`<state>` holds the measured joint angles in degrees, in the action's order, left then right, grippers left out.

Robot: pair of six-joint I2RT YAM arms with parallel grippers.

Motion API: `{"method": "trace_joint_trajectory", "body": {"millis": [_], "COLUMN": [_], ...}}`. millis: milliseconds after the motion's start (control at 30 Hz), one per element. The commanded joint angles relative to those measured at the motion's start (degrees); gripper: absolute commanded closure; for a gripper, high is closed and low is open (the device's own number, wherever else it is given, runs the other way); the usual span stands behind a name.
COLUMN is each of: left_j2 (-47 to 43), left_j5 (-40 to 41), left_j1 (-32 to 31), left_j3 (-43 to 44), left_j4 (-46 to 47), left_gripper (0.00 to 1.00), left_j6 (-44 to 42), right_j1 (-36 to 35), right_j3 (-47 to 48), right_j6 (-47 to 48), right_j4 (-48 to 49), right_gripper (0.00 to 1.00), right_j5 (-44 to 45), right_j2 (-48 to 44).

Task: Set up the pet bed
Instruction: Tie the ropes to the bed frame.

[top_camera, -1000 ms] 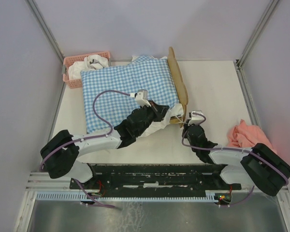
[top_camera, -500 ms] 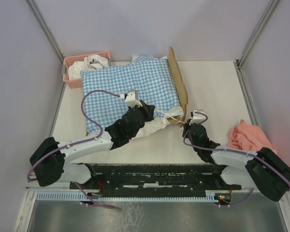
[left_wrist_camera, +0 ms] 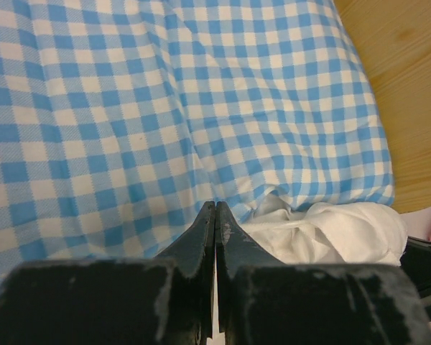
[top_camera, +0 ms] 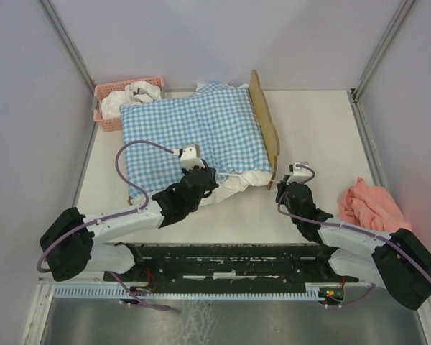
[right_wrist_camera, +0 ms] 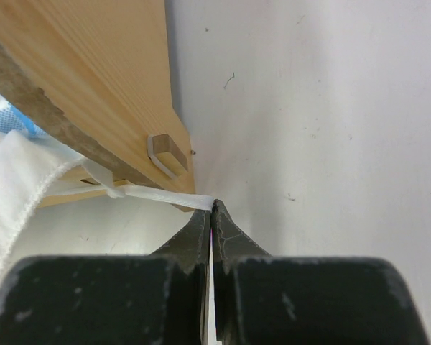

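The pet bed [top_camera: 267,136] shows only its light-wood headboard; blue-white gingham bedding [top_camera: 194,133] covers the rest. My left gripper [top_camera: 201,175] is at the bedding's near edge. In the left wrist view it [left_wrist_camera: 215,206] is shut where gingham creases [left_wrist_camera: 165,108] converge beside the white ruffle [left_wrist_camera: 330,230], with the wood [left_wrist_camera: 402,86] top right. My right gripper [top_camera: 282,188] sits off the bed's near right corner. Its wrist view shows it [right_wrist_camera: 212,203] shut on the end of a taut white tie [right_wrist_camera: 165,195] running across the end of the wooden frame [right_wrist_camera: 93,79].
A pink plastic basket [top_camera: 103,95] with white cloth stands at the back left, touching the bedding. A crumpled pink cloth [top_camera: 366,205] lies on the white table [top_camera: 323,136] near my right arm. Grey walls and metal posts close in the sides.
My left gripper has drawn back toward the near left along the bedding's edge, and the white ruffle now lies flatter. My right gripper has shifted slightly right and stays shut.
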<state>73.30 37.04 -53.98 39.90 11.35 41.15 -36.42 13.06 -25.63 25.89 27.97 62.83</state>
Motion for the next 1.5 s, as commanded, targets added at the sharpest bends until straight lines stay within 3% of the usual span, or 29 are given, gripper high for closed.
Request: {"method": "trace_joint_trajectory", "body": {"millis": [0,533,733,833,1133,1300,1467], "left_j2": [-4.50,-6.01,-6.17,-5.74,4.06,8.10,9.40], "left_j5": [4.16,3.36,-11.72,-15.18,-17.90,-17.31,-16.61], "left_j1": [0.77,0.72,-0.67,-3.93,-11.26,-11.61,-11.59], "left_j3": [-2.43,-4.22,-7.06,-9.58,-8.33,-7.24,-4.42], "left_j4": [-0.22,-1.78,4.56,8.42,11.48,14.06,10.22], "left_gripper": [0.97,0.97,0.97,0.97,0.97,0.85,0.64], "left_j6": [2.87,3.14,-0.03,-0.49,-1.32,-1.52,-2.19], "right_j1": [1.12,2.59,2.57,2.56,2.57,2.59,2.59], "right_j3": [1.49,1.79,5.04,8.40,13.50,15.42,18.18], "right_j6": [-1.37,-3.44,-2.79,-3.02,-6.13,-8.27,-8.12], "right_j4": [-0.79,-3.98,-5.97,-9.66,-20.43,-30.61,-41.34], "right_gripper": [0.98,0.98,0.98,0.98,0.87,0.71,0.60], "right_j5": [1.58,1.50,-9.79,-13.04,-8.70,-3.35,-1.48], "right_j2": [-0.07,-1.34,2.69,4.73,4.58,-0.31,-5.77]}}
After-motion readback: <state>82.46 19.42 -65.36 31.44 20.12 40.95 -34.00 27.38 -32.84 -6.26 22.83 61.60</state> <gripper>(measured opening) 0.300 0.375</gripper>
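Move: The rope knot at the bed frame's near headboard corner lies about 14 cm to the left hand's right, roughly 2 cm back and 8 cm lower; the blanket's white frill corner is just short of it, some 11 cm to this hand's right, 1 cm back. From the right hand the knot is about 6 cm left and 2 cm ahead at much its own height, with the headboard foot 2 cm left, 2 cm ahead and slightly below. The rope ends, already pinched one in each hand, get a last small outward pull from the left hand, about 2 cm left and slightly back; it pauses, then swings back some 10 cm, right and down towards the table, turning about 25 degrees clockwise, and opens. The right hand stays near the foot, dips and shifts briefly left, then opens, tipping its fingers down some 15 degrees while easing back right and up. ##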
